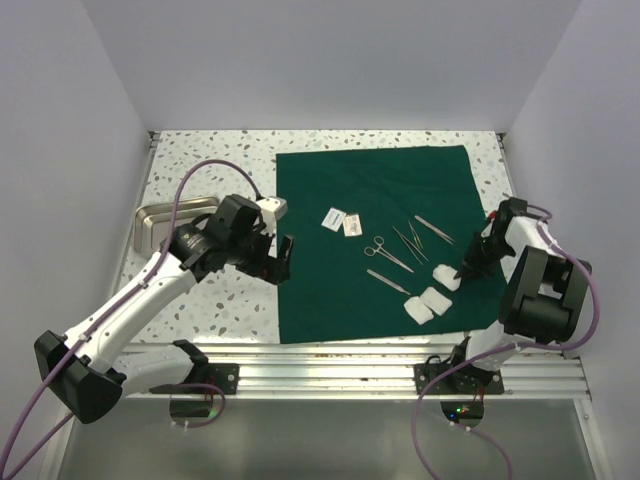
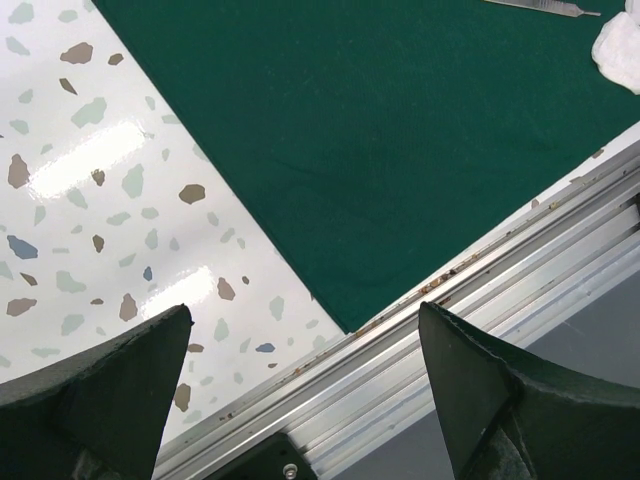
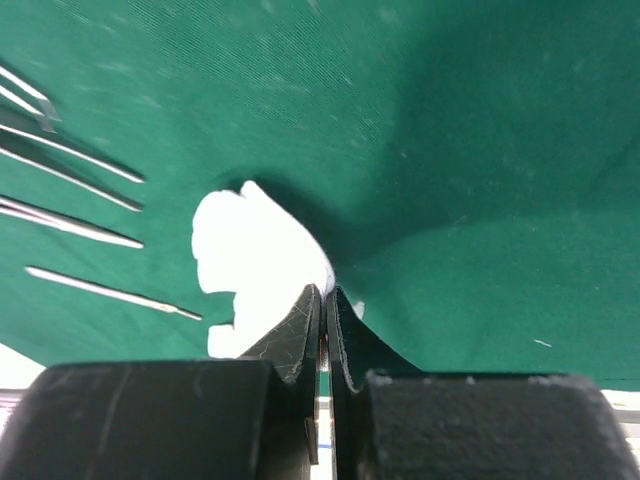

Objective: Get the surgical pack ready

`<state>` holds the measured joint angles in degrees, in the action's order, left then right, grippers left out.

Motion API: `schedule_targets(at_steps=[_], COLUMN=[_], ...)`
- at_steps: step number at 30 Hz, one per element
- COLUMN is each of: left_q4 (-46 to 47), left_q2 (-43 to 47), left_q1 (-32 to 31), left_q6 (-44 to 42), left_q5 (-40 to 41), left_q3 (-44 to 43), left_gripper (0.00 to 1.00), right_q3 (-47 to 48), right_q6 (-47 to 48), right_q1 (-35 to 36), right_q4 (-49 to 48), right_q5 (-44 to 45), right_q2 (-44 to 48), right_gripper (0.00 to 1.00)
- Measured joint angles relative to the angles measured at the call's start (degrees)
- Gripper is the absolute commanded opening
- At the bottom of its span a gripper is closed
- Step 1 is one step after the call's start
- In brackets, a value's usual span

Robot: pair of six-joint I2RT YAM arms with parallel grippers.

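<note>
The surgical pack, a dark green drape (image 1: 390, 195), lies flat across the table's middle and right and carries steel instruments (image 1: 400, 245) and white gauze. My right gripper (image 1: 463, 270) is down near the drape's right edge. In the right wrist view its jaws (image 3: 326, 290) are shut, tips pinched on the rim of a gauze piece (image 3: 250, 260), and the green fabric (image 3: 480, 150) lies flat around them. My left gripper (image 1: 283, 258) hovers open and empty over the drape's left edge; its wrist view (image 2: 305, 310) shows the drape's near corner (image 2: 380, 130).
Two more gauze pads (image 1: 425, 304) lie near the drape's front edge. Two small packets (image 1: 342, 221) sit mid-drape. A shallow steel tray (image 1: 165, 222) stands at the left on the speckled table. The aluminium rail (image 2: 480, 290) runs along the near edge.
</note>
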<state>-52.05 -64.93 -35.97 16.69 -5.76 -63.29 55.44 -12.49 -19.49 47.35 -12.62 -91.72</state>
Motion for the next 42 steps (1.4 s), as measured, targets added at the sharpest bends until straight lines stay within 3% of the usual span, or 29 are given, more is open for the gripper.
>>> schedule_targets(at_steps=[10,15,21,25,33,42], left_q4=[-0.5,-0.7,2.9,10.5,34.8,48.0], left_q2=[0.0,-1.2,-4.5,-8.3,-11.4,-16.1], left_q1=[2.1,6.3,7.8,8.5,8.5,7.1], left_q6=[0.6,3.5,11.8,22.8,45.9,58.1], left_q5=[-0.2,-2.6,-6.9,-12.7,-18.8,-19.0], left_q3=[-3.8,-8.3,-10.8,-10.8,-6.0,-2.5], left_gripper=[1.0,1.0,1.0,1.0,1.0,1.0], right_q3=[9.4,12.1,10.7,7.9,6.9,6.0], right_q6=[-5.7,-14.3,-29.1,-39.3,-52.6,-59.2], right_q1=[3.3,11.4,18.2,20.5,27.2,31.6], right_q4=[3.4,0.9,-9.0,-17.8,-30.3,-35.9], right_q5=[-4.2,-8.3,-13.9,-16.0,-19.7,-20.1], right_q2=[3.0,6.1,9.4,11.5,11.8,13.9], right_gripper=[0.0,0.0,0.0,0.0,0.0,0.0])
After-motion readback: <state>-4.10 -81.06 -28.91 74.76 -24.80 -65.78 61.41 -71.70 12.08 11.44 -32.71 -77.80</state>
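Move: The gauze is already pinched at my right fingertips, its middle about 2 cm to their left. The open left gripper I take it to is some 43 cm left, 5 cm back and 15 cm higher. The tweezers lie about 12 cm left and 8 cm ahead of my right hand, the scissor clamp 18 cm left and 5 cm ahead. From my left hand, the gauze is about 41 cm right, 5 cm ahead and 15 cm below. Keeping my right fingers shut on the gauze, I lift it up and forward, then sweep it left above the instruments towards my left gripper, some 35 cm in all, swinging the fingertips from down to point left and forward. Meanwhile my wide-open left hand comes forward, right and up to meet it, rolling over 50 degrees so its fingers face the gauze. ##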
